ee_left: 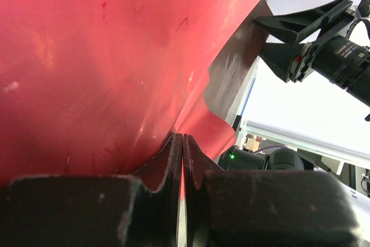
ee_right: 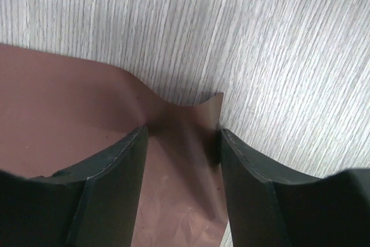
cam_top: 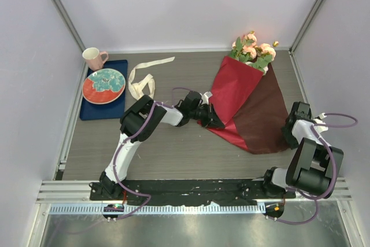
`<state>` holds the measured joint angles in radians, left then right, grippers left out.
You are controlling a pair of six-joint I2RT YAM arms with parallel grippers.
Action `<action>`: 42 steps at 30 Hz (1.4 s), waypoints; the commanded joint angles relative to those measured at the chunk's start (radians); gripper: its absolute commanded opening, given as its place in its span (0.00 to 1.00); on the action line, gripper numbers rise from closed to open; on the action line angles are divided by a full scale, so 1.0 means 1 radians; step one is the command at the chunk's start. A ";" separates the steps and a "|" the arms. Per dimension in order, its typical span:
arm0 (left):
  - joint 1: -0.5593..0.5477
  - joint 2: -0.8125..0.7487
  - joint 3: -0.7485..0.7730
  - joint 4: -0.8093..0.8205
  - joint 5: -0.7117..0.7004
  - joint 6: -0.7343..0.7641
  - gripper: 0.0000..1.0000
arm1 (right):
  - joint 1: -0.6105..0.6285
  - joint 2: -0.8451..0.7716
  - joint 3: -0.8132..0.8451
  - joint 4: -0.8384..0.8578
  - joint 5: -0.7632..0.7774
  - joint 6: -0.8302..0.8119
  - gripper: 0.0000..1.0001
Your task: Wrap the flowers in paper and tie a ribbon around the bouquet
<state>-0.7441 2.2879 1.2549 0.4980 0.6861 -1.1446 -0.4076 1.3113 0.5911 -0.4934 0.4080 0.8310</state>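
Observation:
The flowers (cam_top: 253, 49), pale pink roses with green leaves, lie at the back right with their stems hidden under the paper (cam_top: 236, 83). One bright red flap of the paper is folded over the stems, and the darker side (cam_top: 265, 114) lies flat on the table. My left gripper (cam_top: 216, 122) is shut on the paper's lower left edge, and its jaws (ee_left: 182, 138) pinch the thin red sheet (ee_left: 104, 62). My right gripper (cam_top: 289, 129) stands open astride the paper's right corner (ee_right: 179, 166), its fingers (ee_right: 115, 166) on either side. The ribbon (cam_top: 142, 79) lies looped at the back left.
A dark blue tray (cam_top: 92, 111) at the far left holds a red and teal plate (cam_top: 104, 85). A pink mug (cam_top: 93, 58) stands at its back corner. White walls close in the table on three sides. The right arm's elbow (cam_top: 315, 166) sits near the right wall.

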 commanded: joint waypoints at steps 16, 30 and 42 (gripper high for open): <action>0.011 0.025 0.023 -0.187 -0.109 0.074 0.08 | 0.241 -0.236 0.100 -0.118 0.018 -0.066 0.00; 0.011 0.009 0.035 -0.281 -0.131 0.132 0.08 | 0.305 -0.176 0.444 -0.179 -0.092 -0.073 0.00; 0.009 0.019 0.060 -0.337 -0.148 0.169 0.08 | 0.493 -0.015 0.614 0.003 -0.207 -0.248 0.00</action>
<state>-0.7464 2.2803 1.3300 0.3202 0.6777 -1.0595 0.0128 1.2484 1.0977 -0.5686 0.2108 0.6537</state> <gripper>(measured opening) 0.078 0.027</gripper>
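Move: The paper's near right corner lies right between the right hand's half-closed fingers, at most 1 cm below. From there the lower end of the red fold is some 34 cm to the left and 10 cm farther out, and the flower heads are about 43 cm ahead and 18 cm left. The left hand's shut fingertips are already on the fold's lower end, directly under them; the corner lies about 34 cm to its right and 10 cm back. The right fingers finish closing almost on the spot to pinch the paper's corner, then carry it up some 19 cm while swinging about 15 cm forward and 12 cm left, over the brown inner side towards the flowers and the red fold, the hand tilting its fingertips upward and turning nearly 40 degrees counter-clockwise. The left hand stays where it is with its fingers shut, keeping its tips down on the lower end of the red fold against this pull and rolling only very slightly. ##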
